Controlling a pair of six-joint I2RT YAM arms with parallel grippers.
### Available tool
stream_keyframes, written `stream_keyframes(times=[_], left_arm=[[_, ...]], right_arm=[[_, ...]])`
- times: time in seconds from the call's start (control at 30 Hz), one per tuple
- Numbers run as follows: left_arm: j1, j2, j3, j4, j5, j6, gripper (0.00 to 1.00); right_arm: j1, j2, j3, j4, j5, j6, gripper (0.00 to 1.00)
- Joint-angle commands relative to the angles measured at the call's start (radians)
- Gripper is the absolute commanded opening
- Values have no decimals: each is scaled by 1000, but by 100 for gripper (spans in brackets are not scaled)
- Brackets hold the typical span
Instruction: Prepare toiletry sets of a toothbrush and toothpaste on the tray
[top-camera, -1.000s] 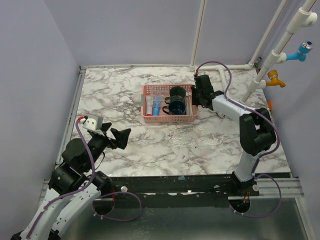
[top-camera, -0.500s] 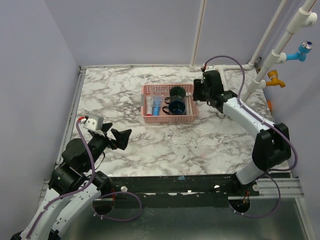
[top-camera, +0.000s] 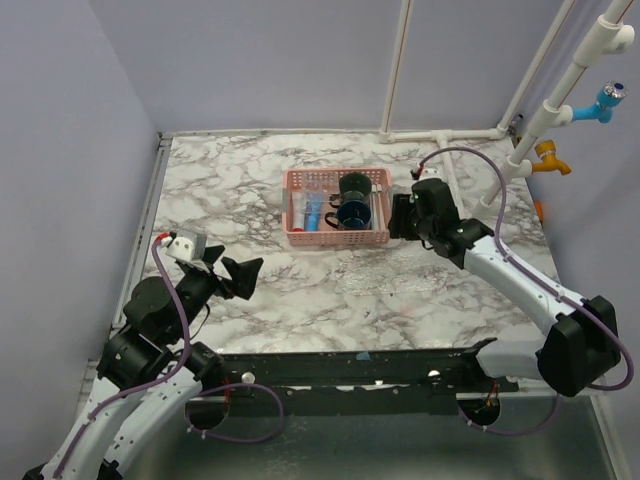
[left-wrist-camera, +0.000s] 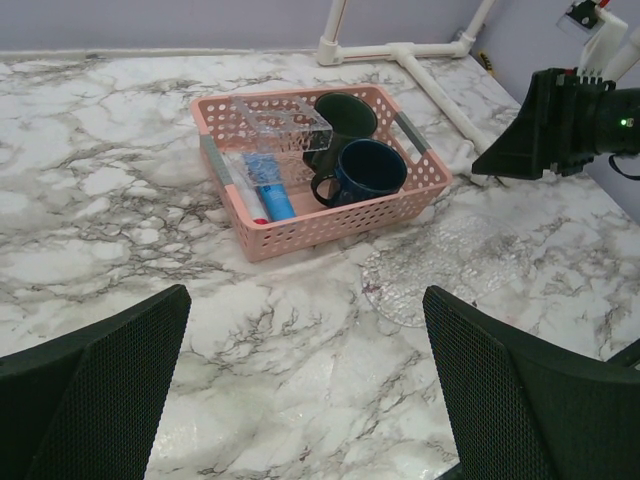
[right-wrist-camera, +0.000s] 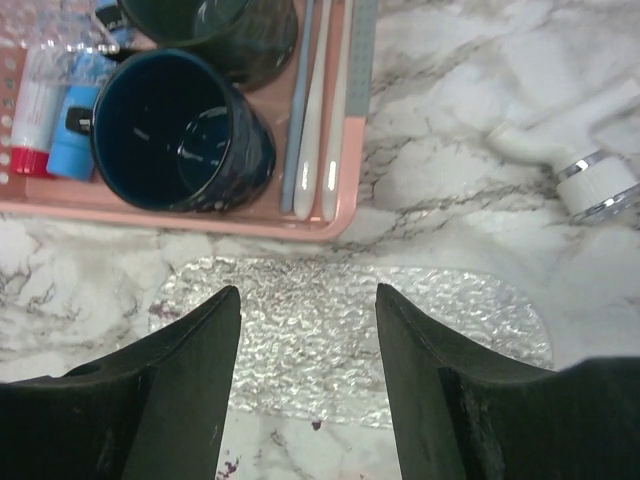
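Note:
A pink basket (top-camera: 338, 236) holds a navy mug (right-wrist-camera: 180, 130), a dark green mug (right-wrist-camera: 215, 30), blue tubes (right-wrist-camera: 75, 145) and, along its right wall, a light-blue toothbrush (right-wrist-camera: 297, 110) beside a white one (right-wrist-camera: 318, 110). The clear tray (right-wrist-camera: 350, 340) lies flat on the marble just in front of the basket, with nothing on it. My right gripper (right-wrist-camera: 308, 300) hangs open over the tray's far edge, near the basket's right end, holding nothing. At the near left, my left gripper (left-wrist-camera: 305, 295) is wide open and empty, well short of the basket (left-wrist-camera: 330, 215).
A clear plastic box (left-wrist-camera: 282, 125) and a red-capped tube (right-wrist-camera: 35, 110) also sit in the basket. White pipes (top-camera: 450, 135) run along the back right, with a pipe fitting (right-wrist-camera: 570, 150) lying right of the basket. Walls close the table's left and back sides.
My right arm has drawn back from the basket's right end toward the near side, and its jaws have opened. The left arm has not moved.

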Motion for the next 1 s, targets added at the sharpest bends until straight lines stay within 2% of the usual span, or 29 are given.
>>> stream_keyframes(times=[0.0, 0.43, 0.97], left_arm=[[11, 0, 5, -1, 31, -7, 99], [12, 7, 5, -4, 33, -8, 99], [15, 9, 4, -5, 33, -8, 99]], right_arm=[[52, -24, -62, -55, 60, 82, 60], [108, 26, -211, 34, 70, 196, 61], [172, 119, -245, 61, 145, 243, 61]])
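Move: The clear, bumpy tray that my empty right hand goes for lies flat about 16 cm below, its middle some 3 cm back and about level sideways. Past its far edge stands the pink basket, roughly 13 cm ahead and 15 cm to my left; in it the toothbrushes are about 12 cm ahead and 4 left, the navy mug 9 ahead and 11 left. From my left hand, the clear tray is some 13 cm ahead, 31 right and 28 below. I sink my right hand about 11 cm towards the clear tray, drawing it back some 6 cm from the basket mostly early on, then going nearly straight down. On the way I tip the fingers some 15 degrees steeper and keep them about half open, to hang a few centimetres above the tray's near half, still descending. ##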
